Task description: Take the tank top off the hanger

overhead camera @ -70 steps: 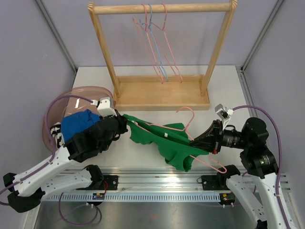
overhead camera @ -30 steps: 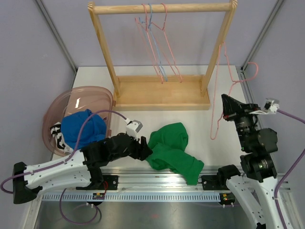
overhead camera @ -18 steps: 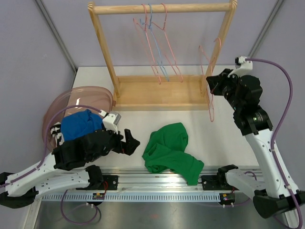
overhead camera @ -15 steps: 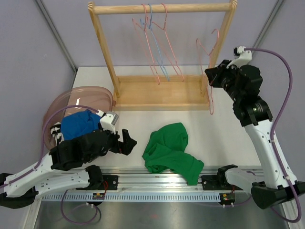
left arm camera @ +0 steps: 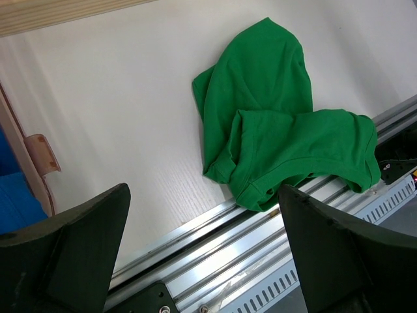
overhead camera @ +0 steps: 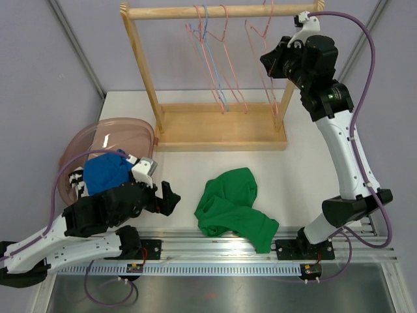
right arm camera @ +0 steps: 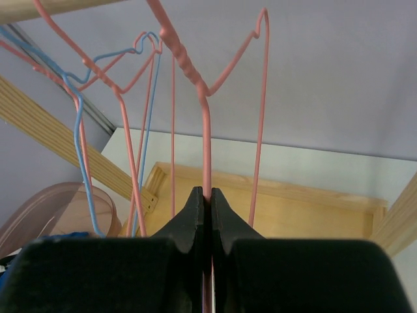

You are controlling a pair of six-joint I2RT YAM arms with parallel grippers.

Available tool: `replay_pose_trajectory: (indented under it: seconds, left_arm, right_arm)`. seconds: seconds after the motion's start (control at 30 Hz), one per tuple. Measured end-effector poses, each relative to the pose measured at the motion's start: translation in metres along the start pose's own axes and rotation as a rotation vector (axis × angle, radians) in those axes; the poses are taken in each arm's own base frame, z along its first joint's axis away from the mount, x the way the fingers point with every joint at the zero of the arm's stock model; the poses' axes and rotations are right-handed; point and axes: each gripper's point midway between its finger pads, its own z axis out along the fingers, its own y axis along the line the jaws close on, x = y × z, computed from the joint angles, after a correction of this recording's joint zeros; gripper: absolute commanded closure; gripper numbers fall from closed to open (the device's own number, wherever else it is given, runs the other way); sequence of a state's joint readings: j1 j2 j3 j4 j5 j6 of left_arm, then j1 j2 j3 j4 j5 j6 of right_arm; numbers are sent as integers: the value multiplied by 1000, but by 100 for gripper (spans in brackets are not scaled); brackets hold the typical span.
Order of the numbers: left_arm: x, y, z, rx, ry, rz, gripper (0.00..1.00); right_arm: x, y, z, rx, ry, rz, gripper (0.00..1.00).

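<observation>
The green tank top (overhead camera: 232, 207) lies crumpled on the table near the front rail, free of any hanger; it also shows in the left wrist view (left arm camera: 281, 130). My right gripper (overhead camera: 272, 60) is raised by the rack's top bar and is shut on a bare pink wire hanger (overhead camera: 260, 29); the right wrist view shows the jaws closed on the hanger's stem (right arm camera: 206, 150). My left gripper (overhead camera: 171, 199) is open and empty, low over the table to the left of the tank top. Its fingers (left arm camera: 85, 241) frame the left wrist view.
A wooden rack (overhead camera: 221, 127) stands at the back with several pink and blue wire hangers (overhead camera: 215, 52) on its bar. A pink translucent basket (overhead camera: 114, 134) holding a blue garment (overhead camera: 107, 173) sits at the left. A metal rail (overhead camera: 215, 244) runs along the front edge.
My right arm has lifted the bare hanger from the table's right side up to the rack's top bar. My left gripper let go of the tank top and drew back left.
</observation>
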State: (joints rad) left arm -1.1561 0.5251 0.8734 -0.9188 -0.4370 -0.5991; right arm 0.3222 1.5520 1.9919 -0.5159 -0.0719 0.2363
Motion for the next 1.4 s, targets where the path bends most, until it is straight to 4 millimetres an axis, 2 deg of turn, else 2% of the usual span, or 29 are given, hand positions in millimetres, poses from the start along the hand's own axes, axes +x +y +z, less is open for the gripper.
replay_pose_trajectory:
  seconds: [0.13, 0.3, 0.43, 0.47, 0.53, 0.57, 0.73, 0.77, 0.8, 0.83, 0.87, 0.97, 1.1, 1.17, 1.23, 1.4]
  left_arm:
    - [2, 1, 1, -4, 3, 2, 1]
    - [3, 1, 2, -4, 7, 5, 1]
    - [5, 1, 2, -6, 10, 7, 1]
    - [4, 1, 2, -5, 10, 6, 1]
    - [4, 1, 2, -6, 10, 6, 1]
    - [4, 1, 2, -6, 10, 6, 1]
    - [5, 1, 5, -15, 16, 12, 1]
    - [5, 0, 7, -17, 19, 13, 1]
    - [5, -2, 10, -20, 25, 16, 1]
    - [6, -4, 14, -24, 32, 20, 1]
    - [6, -7, 19, -26, 40, 24, 1]
    - [9, -20, 38, -18, 60, 31, 1]
    - [19, -40, 65, 10, 104, 52, 1]
    - [23, -49, 78, 21, 123, 66, 1]
    - [27, -56, 88, 26, 139, 79, 1]
    - [40, -75, 117, 21, 194, 124, 1]
  right_arm:
    - [-9, 1, 19, 7, -2, -17, 100]
    - [-15, -2, 31, 26, 1, -34, 100]
    - [-7, -5, 33, 33, 31, -33, 81]
    - [-5, -5, 34, 34, 36, -32, 69]
    - [-1, -6, 35, 38, 44, -30, 58]
    - [0, -8, 35, 40, 48, -32, 47]
    - [4, -8, 28, 44, 62, -37, 40]
    - [2, -8, 23, 44, 59, -38, 34]
    - [2, -7, 17, 44, 58, -40, 16]
    - [0, -6, 9, 43, 55, -39, 5]
    - [-2, -5, 0, 42, 48, -45, 1]
    - [-5, -4, -39, 46, 25, -65, 1]
    - [-7, -4, -101, 60, -35, -63, 1]
    - [0, -3, -130, 48, -57, -55, 0]
    - [12, 0, -155, 22, -61, -46, 1]
    - [67, 9, -202, -87, -20, -20, 1]
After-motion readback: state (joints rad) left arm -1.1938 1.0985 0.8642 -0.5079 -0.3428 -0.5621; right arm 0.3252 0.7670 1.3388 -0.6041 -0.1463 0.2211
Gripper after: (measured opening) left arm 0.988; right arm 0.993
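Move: The rod's hanging spot is about 4 cm ahead of the right gripper and some 12 cm above it. The neighbouring pink hanger is about 7 cm left and 3 ahead, at hand height; the rack's right post is some 9 cm right and 3 ahead. The green tank top lies about 18 cm right of the left gripper, level with it fore and aft, some 20 cm below; the bin's middle is about 21 cm left and 13 ahead. Ease the right gripper, still pinching the empty pink hanger, 3 cm or so forward under the rod, then open as it sinks slightly to let go, and pull back towards the base about 23 cm, drifting right and lower. Late in the retreat, send the open left gripper right some 12 cm and down, towards the green tank top. ##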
